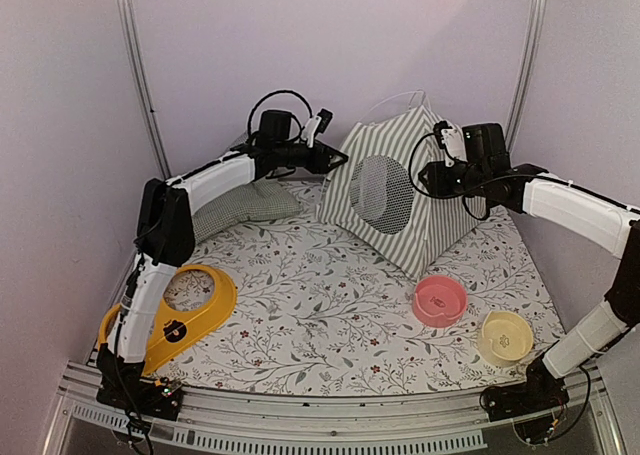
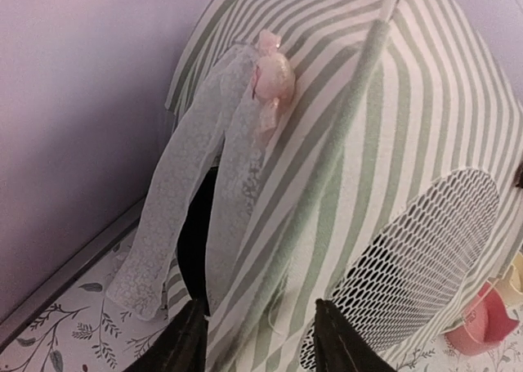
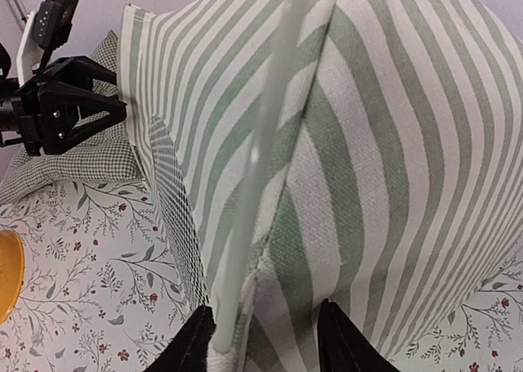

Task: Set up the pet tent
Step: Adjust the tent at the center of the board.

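The pet tent [image 1: 395, 190], green-and-white striped with a round white mesh window, stands upright at the back middle of the floral mat. My left gripper [image 1: 335, 160] is open at the tent's left corner. In the left wrist view [image 2: 260, 339] a striped corner edge lies between its spread fingers, beside a lace door flap [image 2: 180, 200] with a pink bow [image 2: 272, 78]. My right gripper [image 1: 428, 180] is open at the tent's right corner. In the right wrist view [image 3: 265, 339] its fingers straddle the seam with a thin pole [image 3: 253, 184].
A green checked cushion [image 1: 245, 203] lies left of the tent. A yellow ring-shaped piece [image 1: 185, 310] lies at the front left. A pink bowl [image 1: 440, 300] and a cream bowl [image 1: 505, 337] sit at the front right. Walls close in behind.
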Robot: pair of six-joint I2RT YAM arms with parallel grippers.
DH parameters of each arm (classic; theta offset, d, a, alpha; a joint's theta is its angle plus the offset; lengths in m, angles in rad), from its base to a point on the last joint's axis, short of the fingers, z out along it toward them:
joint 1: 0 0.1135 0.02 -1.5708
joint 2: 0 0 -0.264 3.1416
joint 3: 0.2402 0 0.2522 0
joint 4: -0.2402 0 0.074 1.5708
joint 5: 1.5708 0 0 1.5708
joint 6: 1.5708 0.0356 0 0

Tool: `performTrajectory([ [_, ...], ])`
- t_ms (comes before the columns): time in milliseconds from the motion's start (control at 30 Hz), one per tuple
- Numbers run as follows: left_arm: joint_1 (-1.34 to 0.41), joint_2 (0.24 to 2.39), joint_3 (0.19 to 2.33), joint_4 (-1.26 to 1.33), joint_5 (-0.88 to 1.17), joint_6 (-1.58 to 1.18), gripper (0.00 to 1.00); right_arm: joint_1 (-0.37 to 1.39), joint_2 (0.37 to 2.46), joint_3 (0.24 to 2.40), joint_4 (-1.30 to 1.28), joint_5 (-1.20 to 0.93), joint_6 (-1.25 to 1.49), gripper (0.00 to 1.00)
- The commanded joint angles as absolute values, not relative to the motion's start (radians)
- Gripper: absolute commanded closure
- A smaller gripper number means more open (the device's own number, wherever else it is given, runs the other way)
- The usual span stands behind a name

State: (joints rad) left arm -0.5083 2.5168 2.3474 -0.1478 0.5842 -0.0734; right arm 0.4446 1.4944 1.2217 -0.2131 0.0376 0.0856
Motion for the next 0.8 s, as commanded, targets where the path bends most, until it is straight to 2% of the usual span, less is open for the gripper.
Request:
performTrajectory([
  [0, -0.515, 2.540, 2.377, -0.141, 0.590, -0.065, 0.64, 0.443, 1.478, 1.233, -0.225, 0.040, 0.068, 0.58],
  [100, -0.534, 2.500, 2.328, -0.147, 0.543, -0.033, 0.91, 0.442, 1.487, 1.233, -0.232, 0.065, 0.053, 0.58],
  [133, -0.542, 2.472, 2.291, -0.136, 0.532, -0.022, 0.98, 0.442, 1.489, 1.232, -0.233, 0.072, 0.049, 0.58],
  [167, -0.548, 2.438, 2.243, -0.120, 0.518, -0.015, 1.00, 0.442, 1.491, 1.231, -0.234, 0.079, 0.047, 0.58],
  [367, -0.600, 2.125, 1.826, 0.075, 0.428, -0.009, 1.00, 0.439, 1.491, 1.218, -0.231, 0.134, 0.030, 0.53],
  [500, -0.681, 1.904, 1.582, 0.158, 0.290, -0.047, 1.00, 0.401, 1.514, 1.225, -0.201, 0.153, 0.011, 0.47],
  [633, -0.837, 1.769, 1.383, 0.236, 0.011, -0.171, 1.00, 0.339, 1.621, 1.311, -0.165, 0.113, -0.020, 0.39],
  [700, -0.929, 1.750, 1.320, 0.265, -0.177, -0.261, 1.00, 0.313, 1.711, 1.417, -0.171, 0.086, -0.032, 0.36],
  [767, -0.997, 1.791, 1.321, 0.285, -0.263, -0.337, 1.00, 0.300, 1.806, 1.583, -0.204, 0.061, -0.043, 0.34],
])
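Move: The tent's left pole stands right at the left hand's half-open fingers, barely 1 cm ahead and 1 cm right, level; the tent's middle is about 18 cm to that hand's right, some 2 cm nearer the base. The plaid cushion lies some 26 cm left, 2 cm ahead, the pink bowl 25 cm right and 30 cm back, both well below. From the right hand, the left pole lies roughly 13 cm ahead, 22 cm left and a little lower. The left fingers shut on the striped edge at the tent's left pole, then haul that edge back towards the base by about 20 cm, rising some 5 cm late in the pull while the wrist turns slightly counter-clockwise. The right hand, at the other pole, widens its fingers and eases a few centimetres right, then about 6 cm forward, leaving the tent room to swing. ##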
